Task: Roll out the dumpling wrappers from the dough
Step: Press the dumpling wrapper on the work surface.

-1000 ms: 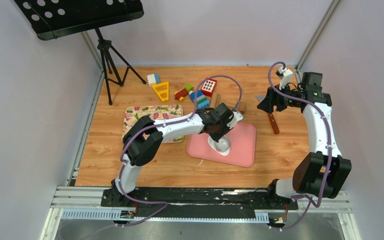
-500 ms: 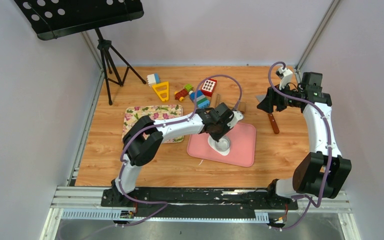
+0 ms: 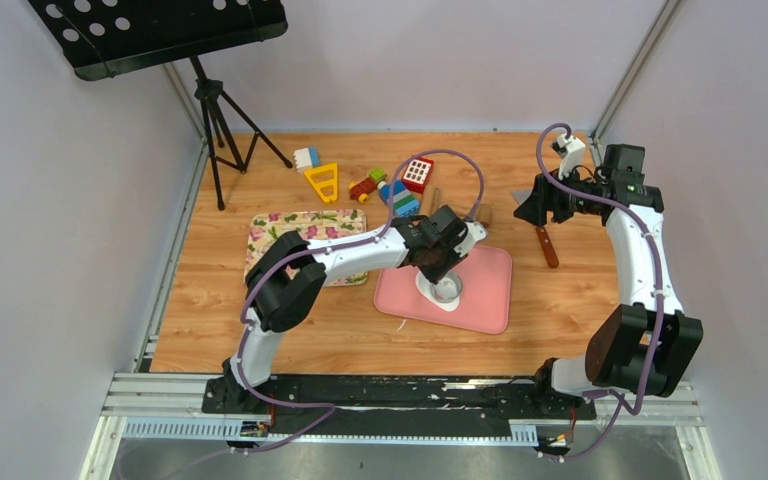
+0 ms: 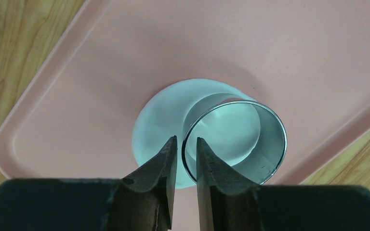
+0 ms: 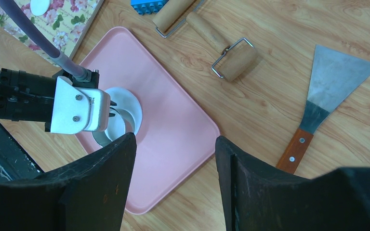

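The dough [image 4: 156,120] is a flattened white sheet on the pink tray [image 4: 270,48]. A small metal ring [image 4: 272,159] stands on the dough. My left gripper [image 4: 186,140] is low over it, jaws a little apart on either side of the ring's near wall, with a gap on each side. In the top view the left gripper [image 3: 440,268] sits over the ring [image 3: 448,291]. One dumpling wrapper [image 5: 39,5], a white disc, lies on the floral board. My right gripper [image 5: 176,139] hangs open and empty at the back right.
A metal scraper [image 5: 332,77] with a wooden handle and a double wooden roller [image 5: 207,31] lie on the table beyond the tray. The floral board [image 3: 300,235] lies left of the tray. Toy blocks [image 3: 390,185] are at the back, and a tripod [image 3: 215,120] at the far left.
The left gripper's jaws have parted slightly around the ring's wall. Neither arm has visibly moved.
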You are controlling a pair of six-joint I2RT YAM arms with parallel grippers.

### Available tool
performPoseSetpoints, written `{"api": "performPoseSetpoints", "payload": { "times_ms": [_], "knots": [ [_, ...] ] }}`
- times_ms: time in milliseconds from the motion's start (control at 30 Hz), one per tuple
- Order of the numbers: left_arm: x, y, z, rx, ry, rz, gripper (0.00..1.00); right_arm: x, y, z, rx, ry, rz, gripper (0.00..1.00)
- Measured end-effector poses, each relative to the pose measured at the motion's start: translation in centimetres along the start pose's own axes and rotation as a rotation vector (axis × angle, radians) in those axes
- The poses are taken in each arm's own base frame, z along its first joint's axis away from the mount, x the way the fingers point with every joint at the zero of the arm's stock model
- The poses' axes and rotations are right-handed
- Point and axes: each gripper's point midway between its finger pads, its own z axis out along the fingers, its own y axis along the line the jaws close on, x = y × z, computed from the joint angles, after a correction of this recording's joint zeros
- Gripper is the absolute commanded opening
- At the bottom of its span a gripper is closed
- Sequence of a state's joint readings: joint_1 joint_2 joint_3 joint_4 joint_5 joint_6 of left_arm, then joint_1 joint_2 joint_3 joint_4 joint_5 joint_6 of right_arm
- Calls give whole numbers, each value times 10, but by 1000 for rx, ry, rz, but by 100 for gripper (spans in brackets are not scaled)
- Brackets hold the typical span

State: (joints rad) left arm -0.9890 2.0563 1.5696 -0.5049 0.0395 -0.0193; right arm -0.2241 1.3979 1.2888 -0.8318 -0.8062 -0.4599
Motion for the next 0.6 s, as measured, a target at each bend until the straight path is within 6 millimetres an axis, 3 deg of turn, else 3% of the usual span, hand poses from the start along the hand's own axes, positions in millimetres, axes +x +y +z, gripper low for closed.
{"api": "performPoseSetpoints", "payload": {
  "times_ms": [333, 600],
  "knots": [
    [-1, 3, -2, -19, -4, 2, 41, 0, 1, 0, -6, -3, -3, 62],
    [-18, 5, -23, -29, -60, 5, 54, 0, 2, 1, -15, -5, -5, 62]
  ]
}}
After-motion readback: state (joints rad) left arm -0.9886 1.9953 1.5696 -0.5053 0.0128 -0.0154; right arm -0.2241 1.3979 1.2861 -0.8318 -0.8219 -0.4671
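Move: The upright metal ring cutter has its left, far rim between the left hand's slightly parted fingertips; its middle lies about 2 cm back, 2 cm to the right and 2 cm below. The dough wrapper beneath it is centred roughly 1 cm back, 1 cm right and 4 cm down. Out beyond the pink tray, the short roller is some 14 cm ahead and 10 cm right, the blue blocks 17 cm ahead and 6 cm left. From the right hand the cutter is about 9 cm back, 13 cm left and 18 cm below. The left hand, its fingers already loosened around the cutter's rim, spreads them steadily further, one tip on the inner side of the rim and one outside, to about half open. After hardly moving at first it rises about 3 cm, almost straight up and away from the cutter, still pointing down and to the right with next to no turn of the wrist. ##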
